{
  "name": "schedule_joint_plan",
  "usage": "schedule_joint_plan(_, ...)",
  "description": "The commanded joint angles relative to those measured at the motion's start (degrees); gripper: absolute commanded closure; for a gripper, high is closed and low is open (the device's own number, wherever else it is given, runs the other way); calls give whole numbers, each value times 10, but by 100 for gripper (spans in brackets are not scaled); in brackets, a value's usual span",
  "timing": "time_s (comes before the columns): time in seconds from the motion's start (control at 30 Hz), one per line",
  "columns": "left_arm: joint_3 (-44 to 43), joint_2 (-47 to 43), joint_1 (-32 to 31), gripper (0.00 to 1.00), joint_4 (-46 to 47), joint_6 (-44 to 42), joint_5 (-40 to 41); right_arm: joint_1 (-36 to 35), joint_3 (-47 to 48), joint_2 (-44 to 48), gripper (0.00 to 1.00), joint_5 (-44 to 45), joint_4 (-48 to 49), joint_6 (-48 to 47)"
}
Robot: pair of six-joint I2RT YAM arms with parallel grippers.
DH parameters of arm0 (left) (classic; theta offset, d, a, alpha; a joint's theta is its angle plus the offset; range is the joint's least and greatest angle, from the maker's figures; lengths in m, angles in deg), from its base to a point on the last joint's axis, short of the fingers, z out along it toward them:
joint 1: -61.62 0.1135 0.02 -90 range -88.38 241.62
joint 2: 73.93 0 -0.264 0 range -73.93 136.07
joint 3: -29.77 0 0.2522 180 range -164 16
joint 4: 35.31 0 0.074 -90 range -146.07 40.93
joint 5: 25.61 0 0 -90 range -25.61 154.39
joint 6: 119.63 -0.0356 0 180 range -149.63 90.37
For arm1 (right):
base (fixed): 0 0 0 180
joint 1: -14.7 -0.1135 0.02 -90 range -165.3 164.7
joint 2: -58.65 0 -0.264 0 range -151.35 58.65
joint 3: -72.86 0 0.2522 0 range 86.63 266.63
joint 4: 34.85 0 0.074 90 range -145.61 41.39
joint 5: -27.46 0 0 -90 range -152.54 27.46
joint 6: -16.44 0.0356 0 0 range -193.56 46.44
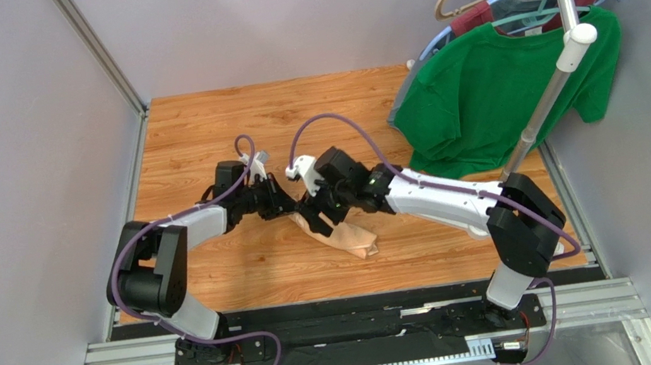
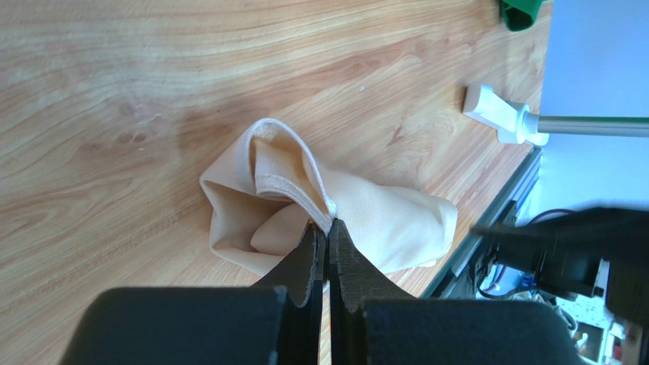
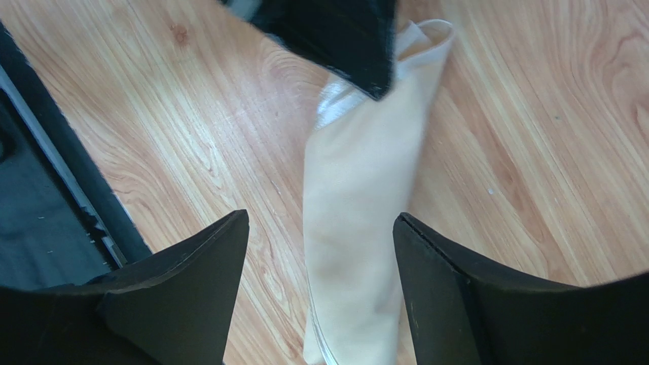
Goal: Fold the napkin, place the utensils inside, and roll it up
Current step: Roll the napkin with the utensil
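Observation:
The peach-tan napkin lies as a loose roll on the wooden table, near its front middle. In the left wrist view the napkin shows an open, folded end with a hemmed edge. My left gripper is shut on that hem at the roll's end. The left gripper meets the right gripper over the roll's left end. My right gripper stands open above the napkin, a finger on either side and not touching it. The utensils are hidden from every view.
A green T-shirt hangs from a rack at the back right, its slanted pole reaching down to the table. A white rack foot rests near the table's edge. A black rail runs along the front edge.

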Motion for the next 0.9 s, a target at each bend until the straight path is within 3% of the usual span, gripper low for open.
schedule_joint_plan(0.0, -19, 9, -1, 100, -9, 8, -1, -66, -20, -17, 26, 191, 33, -40)
schedule_joint_plan(0.27, -25, 16, -1, 100, -10, 9, 0, -117, -52, -62, 27, 267, 84, -65)
schedule_joint_plan(0.47, -33, 23, -1, 100, -13, 9, -3, -120, -61, -84, 29, 267, 93, -80)
schedule_joint_plan(0.57, -35, 23, 0, 100, -14, 5, -8, -119, -60, -100, 37, 273, 91, -81)
schedule_joint_plan(0.6, -36, 24, -1, 100, -11, 4, -10, -117, -57, -108, 45, 270, 86, -80)
schedule_joint_plan(0.77, -39, 25, -1, 100, -3, 2, -23, -102, -46, -127, 58, 248, 68, -74)
schedule_joint_plan(0.83, -38, 24, -1, 94, 1, 4, -24, -98, -38, -132, 62, 224, 49, -72)
schedule_joint_plan(0.87, -38, 22, 0, 79, 3, 8, -25, -91, -34, -131, 62, 213, 40, -69)
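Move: The part of the rolled napkin I am after lies almost straight under my open right hand; the napkin's middle is some 9 cm below, about 1 cm back and 2 cm to the right. The napkin corner held in my left gripper is about 6 cm ahead, 5 cm left and 5 cm below my right hand, and the rack foot some 31 cm right, 3 cm back. From my left hand the napkin's middle lies about 7 cm back, 8 cm right, 4 cm down. I bring my open right hand down about 9 cm onto the rolled napkin just short of my left gripper, easing back a little at first and tipping the fingers some 25 degrees steeper. Low down I close them to about half their gap, one finger at the roll's near edge, the other pressing into the cloth on top. My left hand sinks slightly and keeps its pinch on the far-left corner. ##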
